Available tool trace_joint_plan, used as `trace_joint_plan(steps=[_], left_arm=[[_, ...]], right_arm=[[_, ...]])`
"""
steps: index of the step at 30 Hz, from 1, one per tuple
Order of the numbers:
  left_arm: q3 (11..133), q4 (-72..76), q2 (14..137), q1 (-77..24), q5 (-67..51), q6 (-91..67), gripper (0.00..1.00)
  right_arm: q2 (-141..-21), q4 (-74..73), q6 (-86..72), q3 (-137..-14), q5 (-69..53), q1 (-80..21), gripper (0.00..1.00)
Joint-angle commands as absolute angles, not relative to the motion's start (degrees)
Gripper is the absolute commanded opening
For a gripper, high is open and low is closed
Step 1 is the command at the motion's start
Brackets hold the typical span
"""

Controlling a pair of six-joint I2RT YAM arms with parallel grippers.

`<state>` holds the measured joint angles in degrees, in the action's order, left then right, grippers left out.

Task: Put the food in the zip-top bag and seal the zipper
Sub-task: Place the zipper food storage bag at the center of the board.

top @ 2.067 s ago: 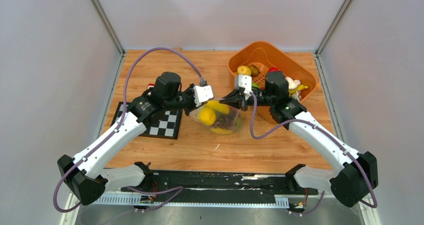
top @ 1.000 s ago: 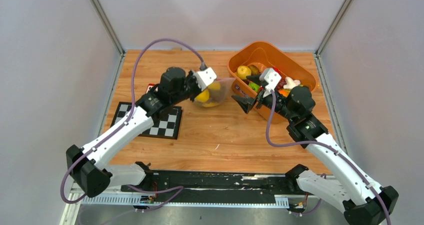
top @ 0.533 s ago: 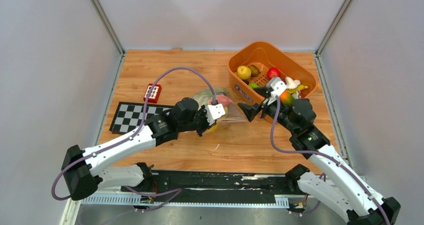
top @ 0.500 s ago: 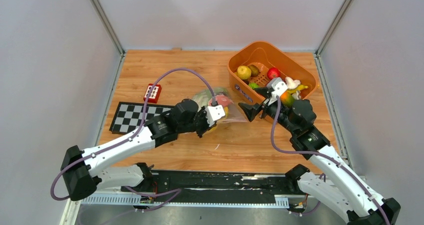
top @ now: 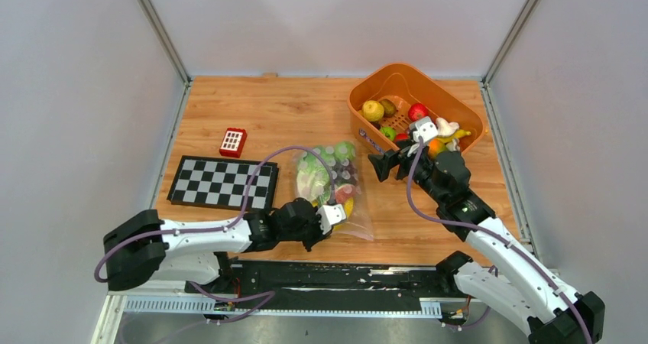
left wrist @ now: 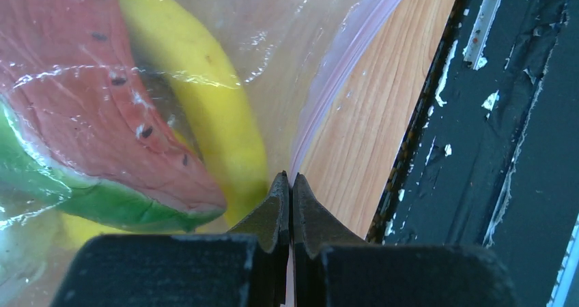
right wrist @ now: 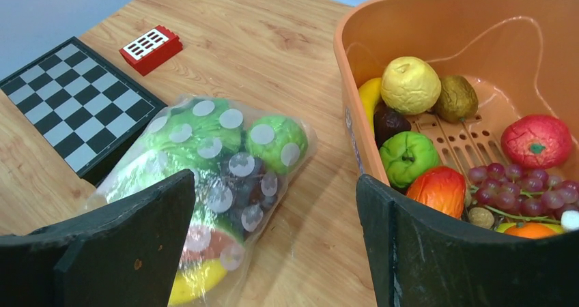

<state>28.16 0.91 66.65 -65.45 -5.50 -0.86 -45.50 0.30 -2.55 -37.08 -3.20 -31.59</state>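
Note:
The zip-top bag [top: 330,177] lies flat on the table, dotted and crinkly, with food inside. Through the plastic the left wrist view shows a watermelon slice [left wrist: 95,109] and a banana [left wrist: 205,95]. My left gripper [top: 335,215] is shut on the bag's near edge, its jaws pressed together on the pinkish zipper [left wrist: 345,65]. My right gripper [top: 384,166] hangs open above the wood, between the bag [right wrist: 218,170] and the orange basket, holding nothing. More food sits in the basket: a lemon [right wrist: 410,83], a green apple [right wrist: 408,157], grapes [right wrist: 515,184].
The orange basket [top: 397,70] stands at the back right. A checkerboard [top: 221,182] lies left of the bag, with a small red block [top: 233,141] behind it. The black base rail [left wrist: 498,116] runs just beyond the bag's near edge.
My left arm has drawn back toward the near edge, lowering the bag flat onto the table. The right gripper opened and shifted to the right.

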Motion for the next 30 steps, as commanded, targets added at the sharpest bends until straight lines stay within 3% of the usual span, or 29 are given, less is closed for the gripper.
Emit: trace_joint_plan(steps=[1, 10, 18, 25, 30], left_arm=[[26.7, 14.7, 71.9, -67.7, -4.4, -5.7, 0.0], [28.3, 14.4, 76.9, -72.3, -2.2, -4.7, 0.0], [29.7, 7.4, 71.0, -72.3, 2.3, -2.3, 0.3], [31.3, 4.8, 69.7, -72.3, 1.0, -1.9, 0.42], [32.5, 3.1, 66.2, -72.3, -3.2, -1.9, 0.61]], right_arm=[[-45.9, 3.1, -6.1, -36.7, -1.7, -31.1, 0.87], [-46.5, 2.6, -6.9, -36.9, -1.5, -31.0, 0.87], [-47.0, 2.9, -7.3, -36.9, -1.7, -30.8, 0.87], [-47.4, 3.3, -7.7, -37.0, -2.1, -30.8, 0.88], [-47.7, 2.8, -7.3, -37.5, -2.1, -30.6, 0.88]])
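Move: The left hand still pinches the zipper edge of the filled bag. The bag's middle lies about 13 cm ahead and 1 cm to the left of this hand, some 3 cm below it. The chessboard is roughly 28 cm left and 15 cm ahead; the watermelon slice inside the bag is about 11 cm ahead and 4 cm right. From the right hand, the bag's middle is some 16 cm left, about level fore and aft, and 22 cm lower. Still pinching the bag's zipper edge, the left hand lowers it about 3 cm while drawing back and to the right some 2–3 cm. There it lets go, opening the fingers to about half, and rises about 3 cm off the edge with almost no turn of the wrist. ##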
